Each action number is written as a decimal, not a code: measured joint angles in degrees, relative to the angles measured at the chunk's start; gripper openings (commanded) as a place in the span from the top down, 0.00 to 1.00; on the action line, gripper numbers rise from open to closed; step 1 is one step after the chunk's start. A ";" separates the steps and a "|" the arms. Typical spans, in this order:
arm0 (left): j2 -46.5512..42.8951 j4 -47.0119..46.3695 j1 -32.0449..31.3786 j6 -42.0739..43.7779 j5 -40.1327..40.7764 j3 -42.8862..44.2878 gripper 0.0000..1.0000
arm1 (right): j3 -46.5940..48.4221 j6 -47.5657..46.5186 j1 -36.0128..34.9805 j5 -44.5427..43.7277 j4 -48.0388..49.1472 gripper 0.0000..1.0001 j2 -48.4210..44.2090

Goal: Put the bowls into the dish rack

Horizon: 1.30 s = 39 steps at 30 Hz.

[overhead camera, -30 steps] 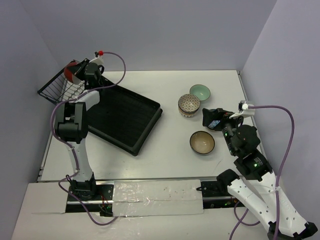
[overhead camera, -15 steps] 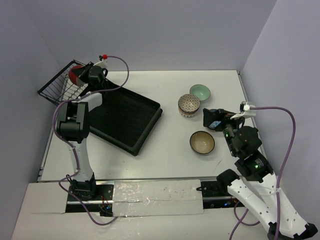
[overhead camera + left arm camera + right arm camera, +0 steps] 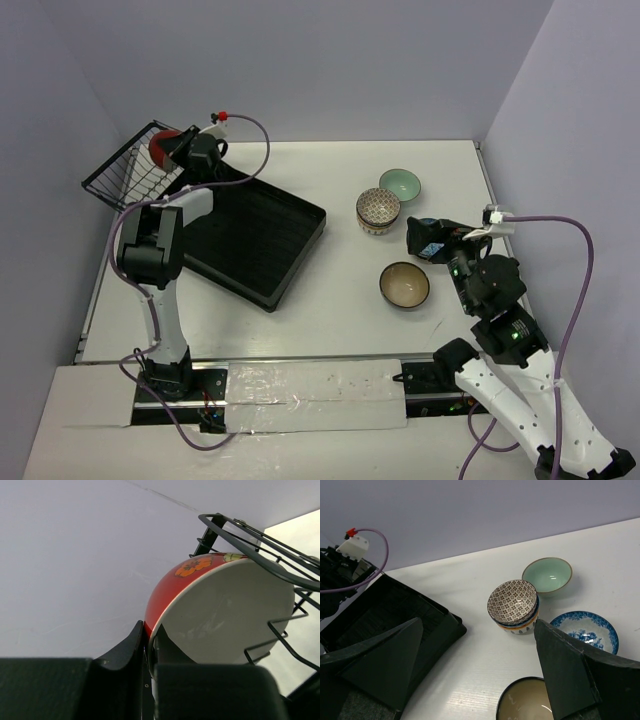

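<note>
A red bowl point(image 3: 163, 146) with a white inside point(image 3: 225, 610) stands on edge among the wires of the dish rack's basket point(image 3: 125, 175). My left gripper point(image 3: 182, 150) is shut on the bowl's rim point(image 3: 148, 632), one finger outside and one inside. The dish rack's black tray point(image 3: 250, 235) lies at the left. A mint bowl point(image 3: 400, 184), a lattice bowl point(image 3: 378, 208) stacked on other bowls, and a cream bowl with a dark rim point(image 3: 404, 284) sit on the table at the right. My right gripper point(image 3: 430, 240) hovers open above the table point(image 3: 479, 630), between these bowls.
In the right wrist view a blue-and-white bowl point(image 3: 585, 630) lies beside the lattice stack point(image 3: 512, 601), near the mint bowl point(image 3: 547, 575). The basket wires point(image 3: 260, 550) curve round the red bowl. Purple walls close in the table at the left, back and right.
My left gripper has carried the red bowl a little to the right over the basket, and its wrist has turned. The right arm has hardly moved.
</note>
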State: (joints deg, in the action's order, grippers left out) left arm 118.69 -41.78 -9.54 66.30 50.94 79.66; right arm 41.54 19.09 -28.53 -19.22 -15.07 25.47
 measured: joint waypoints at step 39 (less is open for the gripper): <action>-4.90 20.87 -6.86 -20.74 2.43 -0.79 0.55 | 0.00 0.68 -0.20 -1.07 -0.37 0.00 0.37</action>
State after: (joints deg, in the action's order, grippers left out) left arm 113.80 -20.91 -16.40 45.56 53.36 78.87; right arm 41.54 19.77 -28.73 -20.29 -15.44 25.85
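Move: The red bowl, its upper rim still pinched in the left fingers, has its middle some 2 cm ahead, 2 cm left and 5 cm below that hand. The middle of the wire dish rack lies about 5 cm back, 8 cm left and 10 cm below the hand; the black tray's middle about 12 cm back, 17 cm right and 15 cm down. From the right hand, the red bowl is roughly 30 cm forward, 58 cm left and 14 cm lower. Rightward about 6 cm, sinking some 3 cm with a slight draw back, the left hand backs off the red bowl towards the black tray. Its fingers open from nearly shut to a little under half open, letting go of the rim, while the wrist rolls some 10 degrees, the hand's left side dipping. ##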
